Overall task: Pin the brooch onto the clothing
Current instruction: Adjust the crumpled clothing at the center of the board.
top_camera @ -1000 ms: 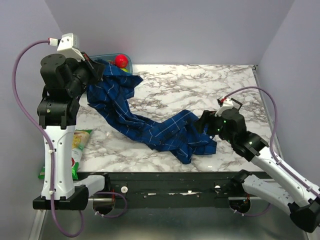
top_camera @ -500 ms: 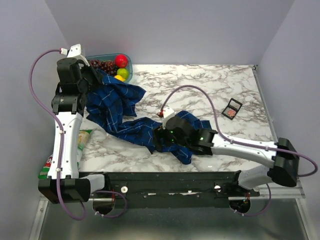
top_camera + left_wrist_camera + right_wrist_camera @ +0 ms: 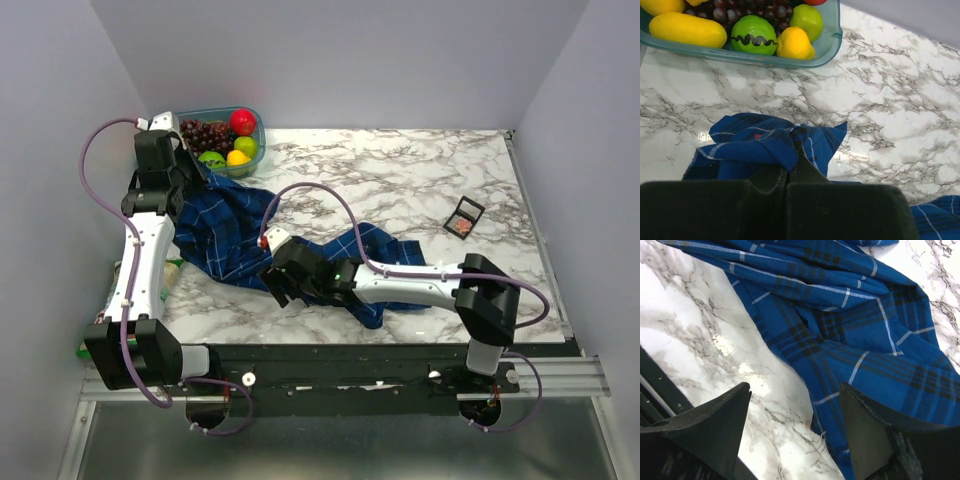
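The blue plaid shirt [image 3: 235,235] lies crumpled across the marble table from back left to front centre. My left gripper [image 3: 190,190] is shut on a fold of the shirt [image 3: 765,147] just in front of the fruit bowl. My right gripper [image 3: 279,288] is open and empty, low over the shirt's front left edge [image 3: 850,340], fingers [image 3: 720,415] wide apart. A tiny salmon speck [image 3: 806,425] shows at the cloth's edge between them; I cannot tell if it is the brooch. No brooch shows clearly elsewhere.
A teal bowl [image 3: 255,140] of grapes, apples and lemons stands at the back left, close to the left gripper. A small open black case [image 3: 465,215] lies at the right. A snack bag [image 3: 170,272] lies beside the left arm. The dark front rail [image 3: 360,350] is near.
The right arm has swept from the right side leftward across the shirt to its front left edge. The left arm has come down, lowering the lifted shirt end toward the table.
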{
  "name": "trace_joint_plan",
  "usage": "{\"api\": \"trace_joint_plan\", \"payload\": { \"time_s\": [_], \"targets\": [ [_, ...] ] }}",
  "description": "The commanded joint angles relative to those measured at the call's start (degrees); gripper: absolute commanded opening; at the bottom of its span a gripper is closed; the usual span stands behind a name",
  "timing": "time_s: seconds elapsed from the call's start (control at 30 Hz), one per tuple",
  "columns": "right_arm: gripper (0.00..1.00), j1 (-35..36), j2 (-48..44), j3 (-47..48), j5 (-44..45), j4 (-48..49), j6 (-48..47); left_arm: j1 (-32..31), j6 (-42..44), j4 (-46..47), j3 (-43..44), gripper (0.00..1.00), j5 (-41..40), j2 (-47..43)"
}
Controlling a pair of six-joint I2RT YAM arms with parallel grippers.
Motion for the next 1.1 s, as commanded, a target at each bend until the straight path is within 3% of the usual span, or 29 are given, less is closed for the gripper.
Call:
{"api": "trace_joint_plan", "payload": {
  "time_s": [0.0, 0.4, 0.5, 0.53, 0.6, 0.7, 0.73, 0.77, 0.9, 1.07],
  "targets": [
    [0.80, 0.60, 4.24, 2.75, 3.45, 0.73, -3.10, 0.37, 0.72, 2.73, -0.06, 0.00, -1.30, 0.16],
    [0.77, 0.68, 9.96, 2.93, 11.53, -0.50, -5.04, 0.37, -0.24, 1.24, 2.57, 0.00, 0.63, 2.62],
    [0.66, 0.68, 10.58, 2.84, 13.64, -0.68, -4.17, 0.02, -0.51, 1.15, 2.57, 0.00, 1.60, 3.76],
    [0.56, 0.68, 10.67, 2.84, 14.17, -0.68, -3.90, -0.16, -0.51, 1.06, 2.57, 0.00, 1.69, 3.94],
    [0.49, 0.60, 10.67, 2.84, 14.79, -0.94, -3.37, -1.38, -0.25, 0.97, 2.66, 0.00, 1.52, 4.73],
    [0.22, 0.68, 9.36, 2.40, 15.40, -1.82, -1.97, -3.32, 0.63, 0.10, 3.45, 0.00, 0.11, 6.13],
    [0.07, 0.68, 8.48, 1.79, 15.49, -2.08, -1.53, -4.63, 0.89, -0.25, 4.06, 0.00, -0.33, 6.40],
    [0.01, 0.68, 7.51, 1.35, 15.41, -2.43, -1.09, -4.64, 1.16, -0.87, 4.33, 0.00, -1.11, 6.84],
    [0.01, 0.68, -0.82, -0.93, 13.74, -5.16, 1.54, -10.08, 3.17, -2.36, 5.91, 0.00, -3.74, 9.04],
    [0.01, 0.60, -17.85, -4.89, 10.49, -7.70, 2.70, -18.77, 6.52, -5.00, 9.16, 0.00, -7.36, 12.38]
  ]
}}
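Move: The clothing's near edge, where it will be pinched, lies some 3 cm ahead of the open right hand, 2 cm to its right and 6 cm below. The cloth's free end is about 26 cm to that hand's right and 5 cm ahead, and the board's near edge is roughly 10 cm straight back. From the left hand, already holding the cloth's other end up, the pinch spot is about 16 cm back, 18 cm right and 22 cm below; the fruit basket is some 22 cm ahead, 7 cm left and 20 cm below. The clothing's near edge is pinched by the right hand, which sinks about 5 cm onto it while easing forward and slightly right, closes fully, then lifts some 6 cm with the fold, drifting right and a little back. The left hand keeps its grip, nearly still at first, then carries its end about 8 cm right, away from over the basket side, sinking 3 cm and yawing some 10 degrees clockwise. ##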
